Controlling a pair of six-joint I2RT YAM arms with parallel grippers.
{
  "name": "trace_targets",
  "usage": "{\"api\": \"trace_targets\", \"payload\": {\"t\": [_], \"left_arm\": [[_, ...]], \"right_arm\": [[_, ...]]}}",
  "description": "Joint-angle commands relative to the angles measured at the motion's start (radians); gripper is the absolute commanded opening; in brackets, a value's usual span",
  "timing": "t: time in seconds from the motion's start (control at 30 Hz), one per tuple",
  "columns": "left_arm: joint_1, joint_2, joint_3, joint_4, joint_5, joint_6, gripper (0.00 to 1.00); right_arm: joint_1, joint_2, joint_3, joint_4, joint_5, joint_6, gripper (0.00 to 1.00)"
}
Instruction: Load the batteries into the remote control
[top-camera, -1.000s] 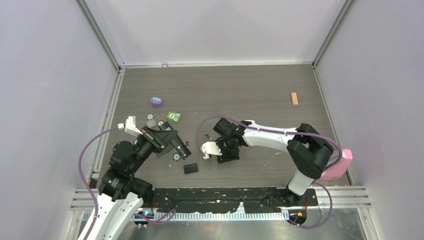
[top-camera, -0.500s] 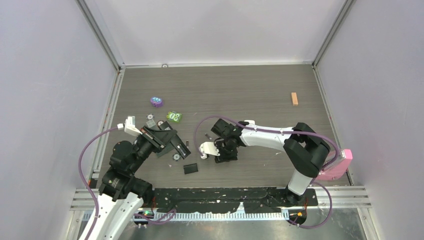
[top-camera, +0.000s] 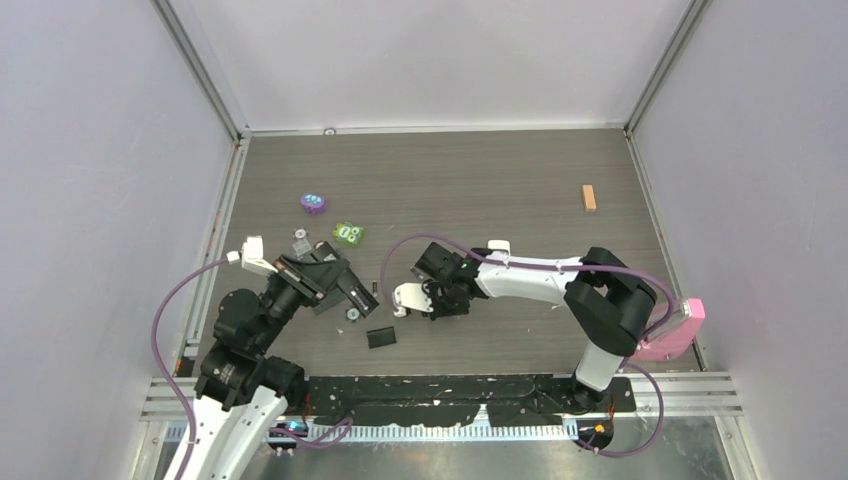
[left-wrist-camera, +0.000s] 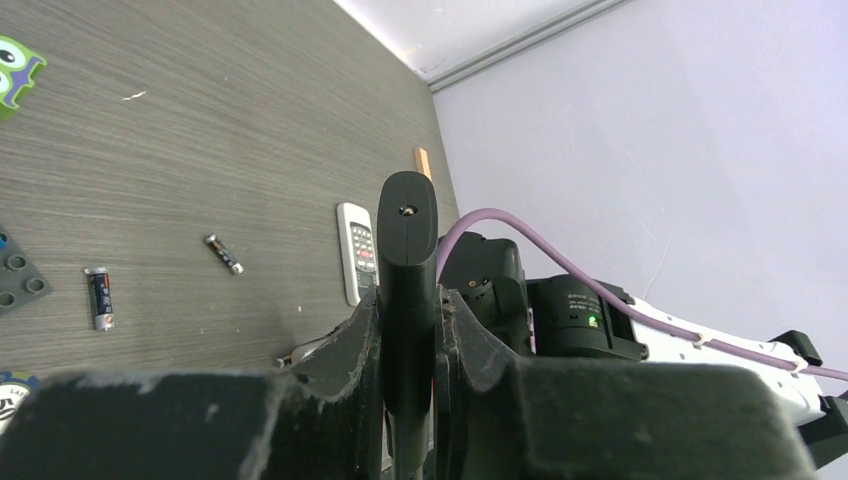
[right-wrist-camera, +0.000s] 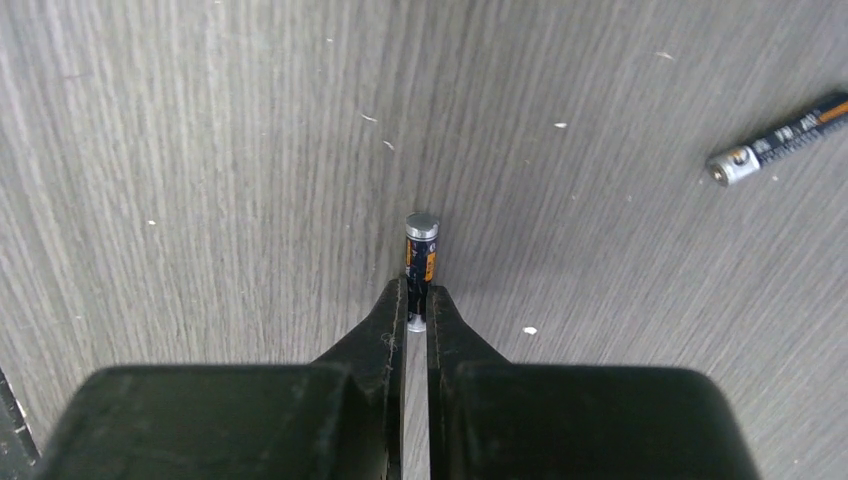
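My left gripper (left-wrist-camera: 408, 300) is shut on the black remote control (left-wrist-camera: 407, 230), which stands edge-on between the fingers; from above it sits at the left (top-camera: 335, 278). My right gripper (right-wrist-camera: 417, 300) is shut on the lower end of one battery (right-wrist-camera: 421, 250), dark with an orange band, its silvery cap pointing away just above the grey wood table. A second battery (right-wrist-camera: 780, 138) lies loose to the upper right. In the left wrist view two batteries (left-wrist-camera: 224, 254) (left-wrist-camera: 98, 297) rest on the table near a white remote (left-wrist-camera: 357, 250). From above, the right gripper (top-camera: 428, 305) is mid-table.
A black cover plate (top-camera: 381, 338) lies near the front. Small round discs (top-camera: 352, 313), a purple toy (top-camera: 313, 204) and a green toy (top-camera: 348, 233) sit at the left. An orange block (top-camera: 589, 197) is far right, a pink object (top-camera: 680, 330) at the right edge.
My right gripper has slid left and closed on the battery. The left arm has shifted slightly left, still holding the black remote.
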Motion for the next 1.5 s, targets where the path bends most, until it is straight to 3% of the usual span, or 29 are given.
{"api": "trace_targets", "payload": {"t": [0.0,0.3,0.33,0.5,0.63,0.9,1.13,1.47], "left_arm": [[0.006,-0.029,-0.003,0.038,-0.017,-0.002,0.0],[0.006,0.002,-0.015,0.097,0.075,0.004,0.0],[0.006,0.016,-0.019,0.119,0.103,0.007,0.0],[0.006,0.118,-0.06,0.29,0.244,-0.013,0.0],[0.001,0.258,-0.112,0.522,0.346,-0.091,0.0],[-0.153,0.524,-0.128,0.761,0.265,-0.123,0.0],[-0.23,0.735,-0.196,1.107,0.164,-0.186,0.0],[-0.255,0.755,-0.247,1.159,0.051,-0.23,0.0]], "right_arm": [[-0.013,-0.039,-0.03,0.077,0.062,0.107,0.05],[-0.036,-0.248,0.058,0.122,0.055,0.492,0.06],[-0.035,-0.289,0.043,0.154,0.062,0.594,0.06],[-0.017,-0.412,0.027,0.166,0.105,0.91,0.05],[0.023,-0.538,-0.005,0.16,0.184,1.169,0.05],[0.121,-0.663,0.023,-0.079,0.341,1.449,0.05],[0.147,-0.673,0.043,-0.211,0.404,1.579,0.05],[0.192,-0.568,0.113,-0.195,0.402,1.567,0.05]]}}
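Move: The right fingers already pinch a battery at table level; from them the black remote control, held in the left gripper, is about 16 cm left, level fore-and-aft and some 23 cm higher. Of the loose batteries, the near one lies about 8 cm ahead and 4 cm left of the right hand, the far one 4 cm ahead and 14 cm left; the battery cover is 10 cm back and 12 cm left. From the left hand, the pinched battery is about 16 cm right, level fore-and-aft, 24 cm below. Lift the pinched battery off the table with the right gripper, about 18 cm up net, then draw it back some 6 cm while turning clockwise and tipping the fingers from nearly straight down to slant left and forward at the remote control. Meanwhile keep the left grip and carry the remote control right, then also down and slightly forward, swinging it about 20 degrees clockwise towards the battery. ##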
